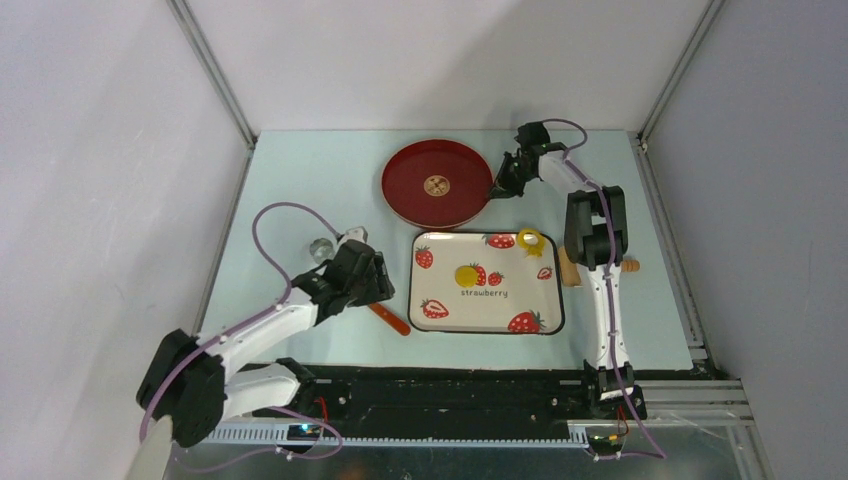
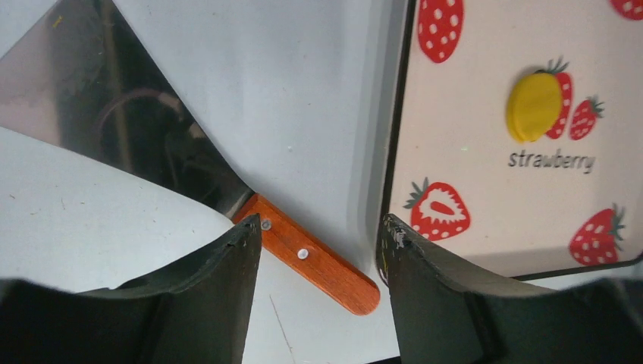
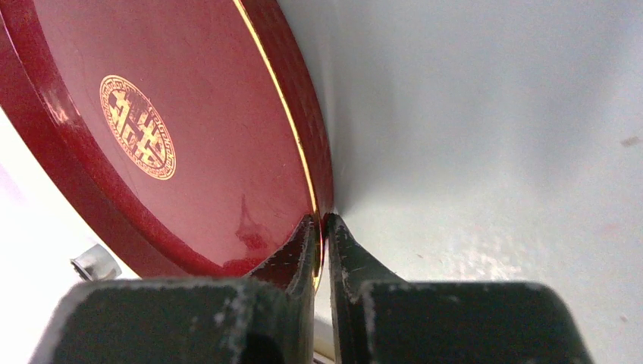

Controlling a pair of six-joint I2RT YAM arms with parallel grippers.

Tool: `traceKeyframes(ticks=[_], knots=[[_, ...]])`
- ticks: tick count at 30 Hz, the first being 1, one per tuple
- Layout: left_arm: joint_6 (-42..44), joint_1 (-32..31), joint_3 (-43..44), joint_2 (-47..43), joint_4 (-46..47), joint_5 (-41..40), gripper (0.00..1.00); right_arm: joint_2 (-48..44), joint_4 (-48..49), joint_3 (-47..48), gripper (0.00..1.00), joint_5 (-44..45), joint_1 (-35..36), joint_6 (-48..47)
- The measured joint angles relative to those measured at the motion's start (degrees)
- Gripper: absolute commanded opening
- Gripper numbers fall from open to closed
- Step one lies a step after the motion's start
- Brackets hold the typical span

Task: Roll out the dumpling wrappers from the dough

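Observation:
A round flat yellow dumpling wrapper (image 1: 466, 274) (image 2: 534, 105) lies in the middle of the strawberry-print tray (image 1: 540, 312) (image 2: 470, 45). A yellow ring of dough (image 1: 531, 239) with a pale centre sits at the tray's far right corner. My left gripper (image 1: 372, 283) (image 2: 322, 227) hovers open left of the tray, over a scraper's orange wooden handle (image 1: 392, 320) (image 2: 318, 262), without touching it. My right gripper (image 1: 497, 188) (image 3: 322, 220) is shut on the right rim of the red round plate (image 1: 420, 205) (image 3: 227, 174), one finger inside the rim and one outside.
The scraper's metal blade (image 2: 114, 114) stretches away to the left under my left gripper. A small shiny metal piece (image 1: 321, 247) lies on the table behind the left arm. A tan wooden roller (image 1: 570, 268) lies right of the tray, partly hidden by the right arm. Frame posts and walls stand on both sides.

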Motion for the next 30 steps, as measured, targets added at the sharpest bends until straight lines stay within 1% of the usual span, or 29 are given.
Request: traceKeyframes(ticks=[2, 6, 9, 13, 15, 16, 17, 18, 19, 20, 21, 27, 30], knots=[[-1.11, -0.02, -0.35, -2.51, -0.55, -0.02, 0.64, -1.99, 1.16, -3.41, 0.00, 0.35, -0.39, -0.09], [-2.91, -0.17, -2.12, -4.52, -0.94, 0.02, 0.65, -6.32, 1.68, -10.12, 0.00, 1.73, -1.29, -0.22], [-4.31, -0.33, -4.00, -4.39, -1.84, 0.09, 0.65, -8.94, 1.79, -13.90, 0.02, 3.04, -2.47, -0.63], [-5.73, -0.55, -4.66, -3.10, -2.93, 0.28, 0.66, -10.49, 1.81, -16.11, 0.04, 4.22, -4.61, -1.22], [-6.34, -0.63, -4.66, -2.62, -2.95, 0.35, 0.67, -11.54, 2.03, -17.57, 0.07, 5.07, -5.46, -1.44], [-6.73, -0.63, -4.66, -2.51, -2.95, 0.35, 0.67, -12.11, 2.05, -18.34, 0.15, 5.70, -5.79, -1.66], [-6.88, -0.66, -4.66, -2.45, -2.95, 0.35, 0.67, -12.57, 2.05, -18.88, 0.25, 6.14, -6.01, -1.79], [-7.26, -0.66, -4.66, -2.36, -2.93, 0.35, 0.67, -13.05, 2.25, -19.58, 0.30, 6.49, -6.23, -2.10], [-7.43, -0.68, -4.66, -2.12, -2.89, 0.33, 0.67, -13.53, 2.38, -20.24, 0.37, 6.67, -6.36, -2.54], [-7.61, -0.70, -4.66, -1.79, -2.82, 0.33, 0.67, -14.01, 2.38, -20.98, 0.40, 6.75, -6.45, -2.89], [-7.80, -0.74, -4.66, -1.20, -2.80, 0.28, 0.67, -14.67, 2.40, -21.84, 0.46, 6.78, -6.45, -3.23], [-8.66, -0.85, -3.52, 4.22, -2.32, -0.52, 0.60, -19.67, 2.67, -25.99, 0.62, 6.08, -6.43, -4.68], [-8.70, -0.85, -1.68, 7.56, -1.84, -1.49, 0.58, -23.82, 3.04, -29.07, 0.66, 5.20, -6.51, -5.20]])
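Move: The right hand pinches the plate's right rim; the plate's middle is 12 cm left, 3 ahead, the yellow dough ring 11 back and 8 right, the tray's middle 21 back and 2 left. The spatula handle lies 4 cm back, 1 right and 6 below the left hand; from that hand the blade is 4 ahead and 8 left, the tray's middle 4 ahead and 20 right. Right drags the plate some 8 cm right and back, lets go; left sinks 4 cm towards the spatula. ##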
